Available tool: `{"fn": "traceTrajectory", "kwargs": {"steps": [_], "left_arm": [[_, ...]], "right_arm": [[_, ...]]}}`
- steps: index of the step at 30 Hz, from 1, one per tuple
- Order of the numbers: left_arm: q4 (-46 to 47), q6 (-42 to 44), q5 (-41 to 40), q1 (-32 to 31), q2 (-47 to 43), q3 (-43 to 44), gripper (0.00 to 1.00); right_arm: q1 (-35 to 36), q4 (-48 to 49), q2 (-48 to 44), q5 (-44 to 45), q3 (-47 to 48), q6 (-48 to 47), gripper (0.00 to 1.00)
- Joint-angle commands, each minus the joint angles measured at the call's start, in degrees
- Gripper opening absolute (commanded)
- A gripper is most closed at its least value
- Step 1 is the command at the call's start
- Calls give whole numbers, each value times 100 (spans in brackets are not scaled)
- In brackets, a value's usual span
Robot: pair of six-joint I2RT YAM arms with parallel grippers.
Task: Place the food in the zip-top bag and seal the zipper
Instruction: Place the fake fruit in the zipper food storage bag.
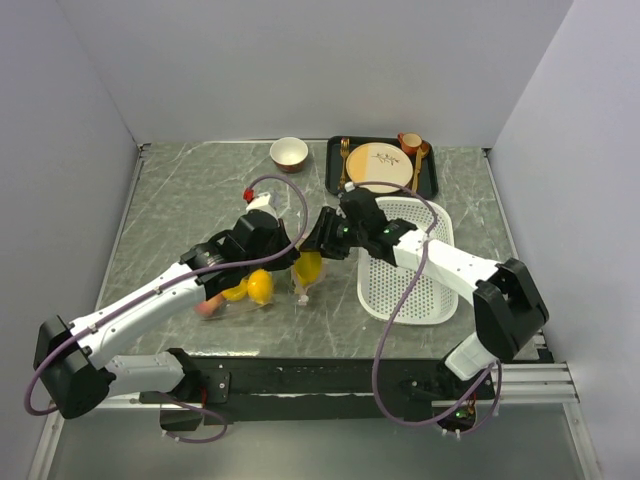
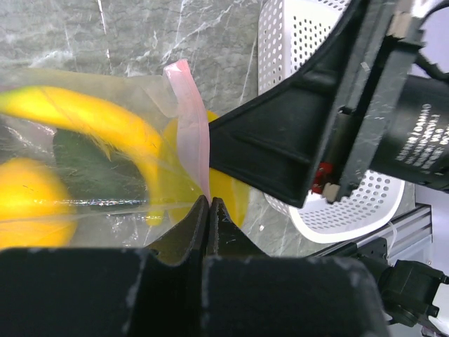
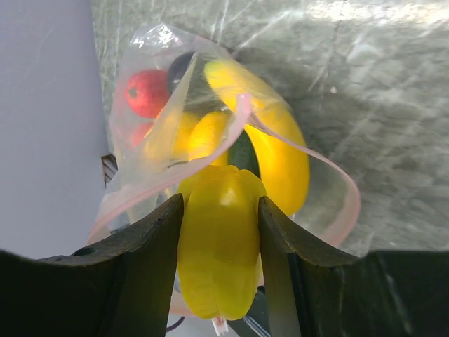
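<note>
The zip-top bag (image 1: 243, 292) lies on the table to the left of the white basket, mouth held up and open. Inside it I see a banana (image 3: 277, 147), a red apple (image 3: 147, 91), a dark purple ball (image 3: 181, 67) and yellow round fruit (image 2: 28, 203). My left gripper (image 2: 209, 200) is shut on the pink zipper (image 2: 191, 119) strip at one side of the mouth. My right gripper (image 3: 219, 203) is shut on the yellow-green piece (image 3: 219, 246), which hangs right at the bag's mouth, its tip level with the zipper (image 3: 337, 182) loop.
The white perforated basket (image 1: 400, 290) stands just right of both grippers. At the back are a black tray (image 1: 432, 180) with a beige plate (image 1: 380, 165), cutlery and a cup (image 1: 410, 143), and a small bowl (image 1: 289, 153) to its left.
</note>
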Motion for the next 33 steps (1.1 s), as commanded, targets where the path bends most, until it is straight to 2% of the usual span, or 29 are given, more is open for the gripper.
{"fn": "traceTrajectory", "kwargs": {"steps": [1,7,10,16,18,20,22,27,30,33], "left_arm": [[132,33,-68,14,-176,198,1],[19,68,-15,14,61,444,1],[106,24,20,14,-18,366,1],[72,15,-112,14,-132,357,1],[80,-2,-156,14,-185,348,1],[133,-2,-173,14,-246,278,1],[142,-37,-200,14,-264,251,1],[142,-64,-217,14,-229,242,1],[142,-38,-200,14,-185,260,1],[89,-20,-252,14,-159,313,1]], "right_arm": [[129,362,114,-241,285,115,32],[182,459,325,-408,416,133,34],[269,599,535,-452,539,256,41],[445,713,870,-487,707,274,42],[454,775,905,-653,663,283,48],[454,828,896,-768,627,221,59],[463,837,809,-795,513,151,66],[454,679,405,-689,285,-51,71],[463,433,54,-357,136,-148,72],[446,-41,-465,469,-22,-271,73]]}}
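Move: My right hand has the ribbed yellow fruit at the bag's mouth. The free space inside the bag, where the fruit is to go, is about 10 cm to its left, 3 cm back and 8 cm below. In the bag the lemon sits roughly 12 cm left and 4 cm back, the banana some 5 cm left and 1 cm ahead, both about 8 cm lower. From my left hand, shut on the bag's rim, that space is about 7 cm left, 4 cm back and 9 cm down. I push the yellow fruit leftwards into the bag's mouth with my right hand, about 5 cm and dipping a little, then spread the fingers wider and let go of it. With them open I begin to ease back out to the right, some 1.5 cm so far and slightly up. My left hand keeps the rim pinched shut between its fingertips and holds its place beside the mouth. ##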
